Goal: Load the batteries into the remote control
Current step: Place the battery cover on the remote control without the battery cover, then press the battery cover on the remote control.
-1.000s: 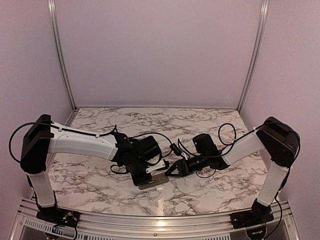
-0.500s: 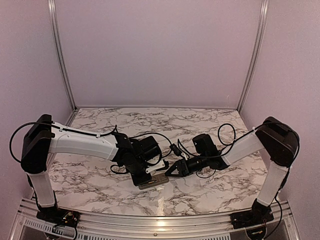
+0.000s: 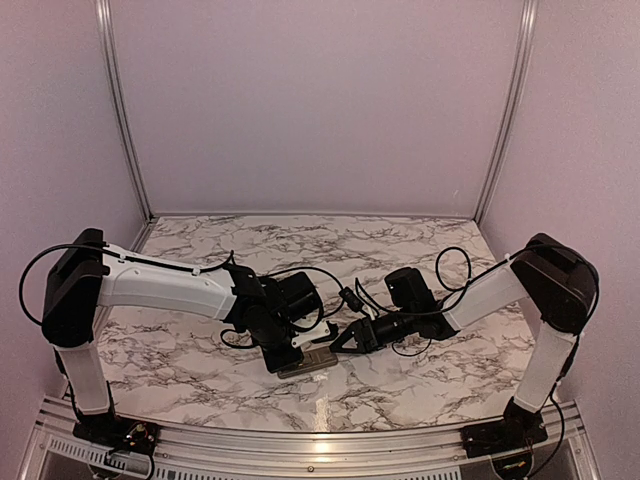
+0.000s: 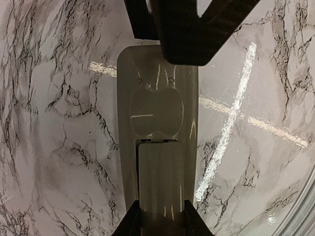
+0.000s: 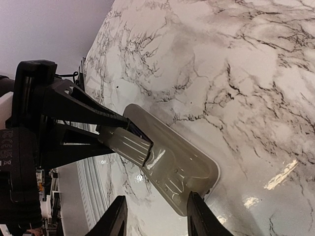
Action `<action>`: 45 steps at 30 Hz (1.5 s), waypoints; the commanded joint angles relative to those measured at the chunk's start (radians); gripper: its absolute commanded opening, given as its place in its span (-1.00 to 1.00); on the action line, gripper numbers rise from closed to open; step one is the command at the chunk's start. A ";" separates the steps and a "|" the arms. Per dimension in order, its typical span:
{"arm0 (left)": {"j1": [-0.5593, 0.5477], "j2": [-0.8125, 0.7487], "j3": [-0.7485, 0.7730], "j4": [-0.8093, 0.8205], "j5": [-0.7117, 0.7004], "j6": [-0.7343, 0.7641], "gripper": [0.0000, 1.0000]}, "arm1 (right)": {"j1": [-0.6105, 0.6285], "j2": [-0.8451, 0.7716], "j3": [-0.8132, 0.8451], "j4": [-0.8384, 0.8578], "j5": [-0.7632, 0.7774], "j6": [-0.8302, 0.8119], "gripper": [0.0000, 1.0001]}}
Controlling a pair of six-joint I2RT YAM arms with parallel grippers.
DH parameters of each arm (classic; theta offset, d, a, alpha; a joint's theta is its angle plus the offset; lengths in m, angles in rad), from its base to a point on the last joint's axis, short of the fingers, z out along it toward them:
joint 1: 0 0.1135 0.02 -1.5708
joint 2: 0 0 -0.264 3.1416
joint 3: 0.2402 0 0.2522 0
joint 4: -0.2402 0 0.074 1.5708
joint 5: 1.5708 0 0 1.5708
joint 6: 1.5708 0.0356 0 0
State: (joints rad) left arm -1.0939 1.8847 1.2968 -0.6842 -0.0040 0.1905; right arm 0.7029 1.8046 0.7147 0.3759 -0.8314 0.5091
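Note:
The remote control (image 3: 310,362) lies back side up on the marble, its greyish back (image 4: 157,108) running down the middle of the left wrist view. My left gripper (image 4: 160,216) is shut on the battery cover (image 4: 160,182), one finger on each long edge. In the right wrist view the cover (image 5: 125,142) is tilted up off the remote (image 5: 177,167). My right gripper (image 5: 157,216) stands open at the remote's other end, one fingertip (image 5: 197,211) against its corner, the other clear of it. That gripper also shows at the top of the left wrist view (image 4: 197,29). The batteries are out of view.
Black cables (image 3: 350,295) loop over the marble table (image 3: 400,250) behind both grippers. A metal rail (image 3: 320,440) runs along the near edge and pale walls close off the back and sides.

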 commanded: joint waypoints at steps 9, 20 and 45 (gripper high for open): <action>0.002 0.033 0.035 -0.021 -0.046 -0.005 -0.43 | -0.005 0.009 -0.001 0.021 -0.017 0.006 -0.22; 0.002 0.031 0.049 -0.013 -0.038 0.000 -0.43 | -0.006 0.009 0.001 0.020 -0.021 0.004 -0.22; 0.092 -0.176 -0.115 0.121 0.068 -0.099 -0.07 | -0.006 -0.056 0.001 -0.026 0.007 -0.013 -0.22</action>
State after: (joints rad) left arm -1.0023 1.6939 1.1999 -0.6056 0.0383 0.1116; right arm 0.7029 1.7882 0.7143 0.3752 -0.8387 0.5045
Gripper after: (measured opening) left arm 0.465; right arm 0.389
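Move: The battery cover, still pinched by the left fingers, has its middle only about 1 cm to the right of that hand and level with it fore and aft, over the remote control's recess. The remote's middle lies some 4 cm right of the left hand, 1 cm farther out and 1 cm below. From the right hand, waiting at its right end, the remote's middle is about 7 cm to the left, neither ahead nor back, 2 cm lower. The battery cover is let go over its recess: the left fingers first slacken slightly as the hand edges forward under a centimetre, then open to about half. The left hand then lifts off the remote, rising about 5 cm and drifting a little forward and left while the wrist turns some 10 degrees with its left side dipping. The right hand stays put, a finger at the remote's right end. ##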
